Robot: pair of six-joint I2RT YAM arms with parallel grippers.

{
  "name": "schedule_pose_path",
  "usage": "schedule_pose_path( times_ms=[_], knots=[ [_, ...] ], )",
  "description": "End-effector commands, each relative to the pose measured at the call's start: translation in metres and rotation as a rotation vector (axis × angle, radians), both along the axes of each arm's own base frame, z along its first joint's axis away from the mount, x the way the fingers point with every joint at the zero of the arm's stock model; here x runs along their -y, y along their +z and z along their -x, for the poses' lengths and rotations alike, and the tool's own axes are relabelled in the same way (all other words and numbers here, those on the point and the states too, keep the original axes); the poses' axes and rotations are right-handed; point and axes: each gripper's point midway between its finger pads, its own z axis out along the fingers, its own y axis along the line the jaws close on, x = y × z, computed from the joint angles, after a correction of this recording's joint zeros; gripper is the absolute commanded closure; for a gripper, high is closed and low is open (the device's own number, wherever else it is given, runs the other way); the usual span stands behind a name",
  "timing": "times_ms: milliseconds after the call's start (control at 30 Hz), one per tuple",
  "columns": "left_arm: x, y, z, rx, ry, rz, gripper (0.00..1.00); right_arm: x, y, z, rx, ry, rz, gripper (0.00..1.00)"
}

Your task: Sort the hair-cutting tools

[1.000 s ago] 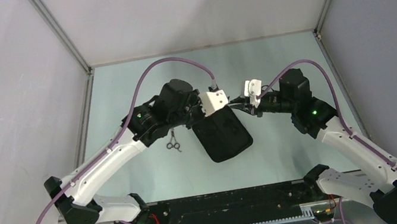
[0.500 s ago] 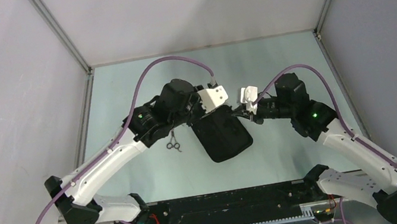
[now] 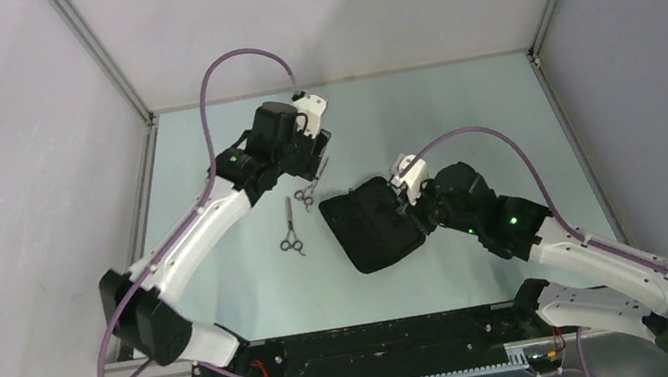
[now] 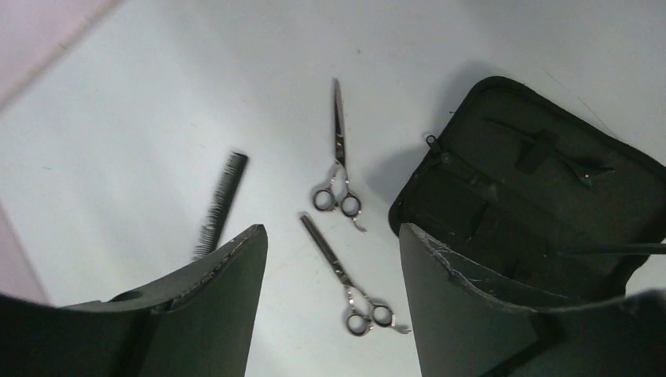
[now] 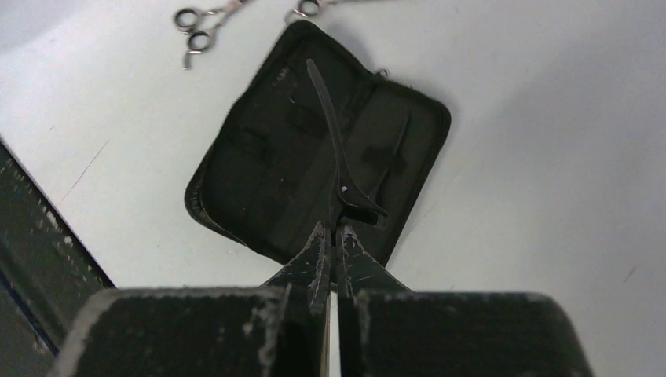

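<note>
Two silver scissors lie on the table, one (image 4: pixel 338 161) beyond the other (image 4: pixel 345 276), also seen from above (image 3: pixel 308 192) (image 3: pixel 289 231). A dark comb (image 4: pixel 221 200) lies to their left. My left gripper (image 4: pixel 330 236) hangs open above them, holding nothing. The open black pouch (image 3: pixel 368 234) sits mid-table. Over it my right gripper (image 5: pixel 333 228) is shut on a thin black hair clip (image 5: pixel 336 141), which points away from the jaws. A second clip (image 5: pixel 395 149) lies inside the pouch (image 5: pixel 259 173).
Grey walls with metal frame rails (image 3: pixel 136 210) close in the table at left, right and back. The black base bar (image 3: pixel 374 339) runs along the near edge. Purple cables (image 3: pixel 234 62) loop above both arms.
My left gripper swung from the pouch to the back left and opened; a second pair of scissors has come into view on the table. My right gripper closed on a clip and moved over the pouch.
</note>
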Motion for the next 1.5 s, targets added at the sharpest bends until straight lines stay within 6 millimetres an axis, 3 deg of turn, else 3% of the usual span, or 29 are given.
schedule_pose_path(
  times_ms=[0, 167, 367, 533, 633, 767, 967, 1233, 1367, 1467],
  knots=[
    [0.014, -0.034, -0.015, -0.134, 0.085, 0.098, 0.31, 0.019, -0.019, -0.019, -0.122, -0.402, -0.067, 1.00],
    [0.020, -0.084, -0.034, -0.316, 0.134, 0.105, 0.31, 0.010, -0.045, -0.010, -0.189, -0.507, -0.065, 1.00],
    [0.033, -0.123, -0.040, -0.453, 0.115, 0.093, 0.32, 0.006, -0.073, -0.003, -0.300, -0.640, -0.099, 1.00],
    [0.040, -0.157, -0.031, -0.567, 0.120, 0.094, 0.35, 0.011, -0.098, 0.001, -0.355, -0.715, -0.089, 1.00],
    [0.041, -0.167, -0.022, -0.623, 0.129, 0.103, 0.39, 0.011, -0.108, 0.001, -0.374, -0.737, -0.083, 1.00],
    [0.044, -0.184, 0.000, -0.711, 0.132, 0.145, 0.46, 0.010, -0.121, 0.000, -0.384, -0.751, -0.057, 1.00],
    [0.041, -0.194, 0.034, -0.810, 0.140, 0.191, 0.52, 0.022, -0.129, -0.005, -0.385, -0.821, -0.036, 1.00],
    [0.050, -0.185, 0.078, -0.909, 0.091, 0.306, 0.56, 0.030, -0.137, -0.010, -0.354, -0.836, -0.025, 1.00],
    [0.051, -0.177, 0.086, -0.904, 0.074, 0.311, 0.54, 0.029, -0.138, -0.014, -0.340, -0.818, -0.031, 1.00],
    [0.046, -0.168, 0.074, -0.838, 0.106, 0.311, 0.46, 0.030, -0.139, -0.016, -0.339, -0.818, -0.033, 1.00]
  ],
)
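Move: The black case's middle lies about 8 cm back and 9 cm right of the open left hand, some 24 cm below. From that hand, at the same depth, the nearer scissors are about 5 cm back and 7 cm left, the farther scissors 4 cm ahead and 2 cm left. The right hand already holds a hair clip; the case's middle is roughly 5 cm ahead, 4 cm left and 20 cm below it. Left hand drops some 20 cm, drags the case corner back; right lowers its clip 14 cm, turning clockwise. ##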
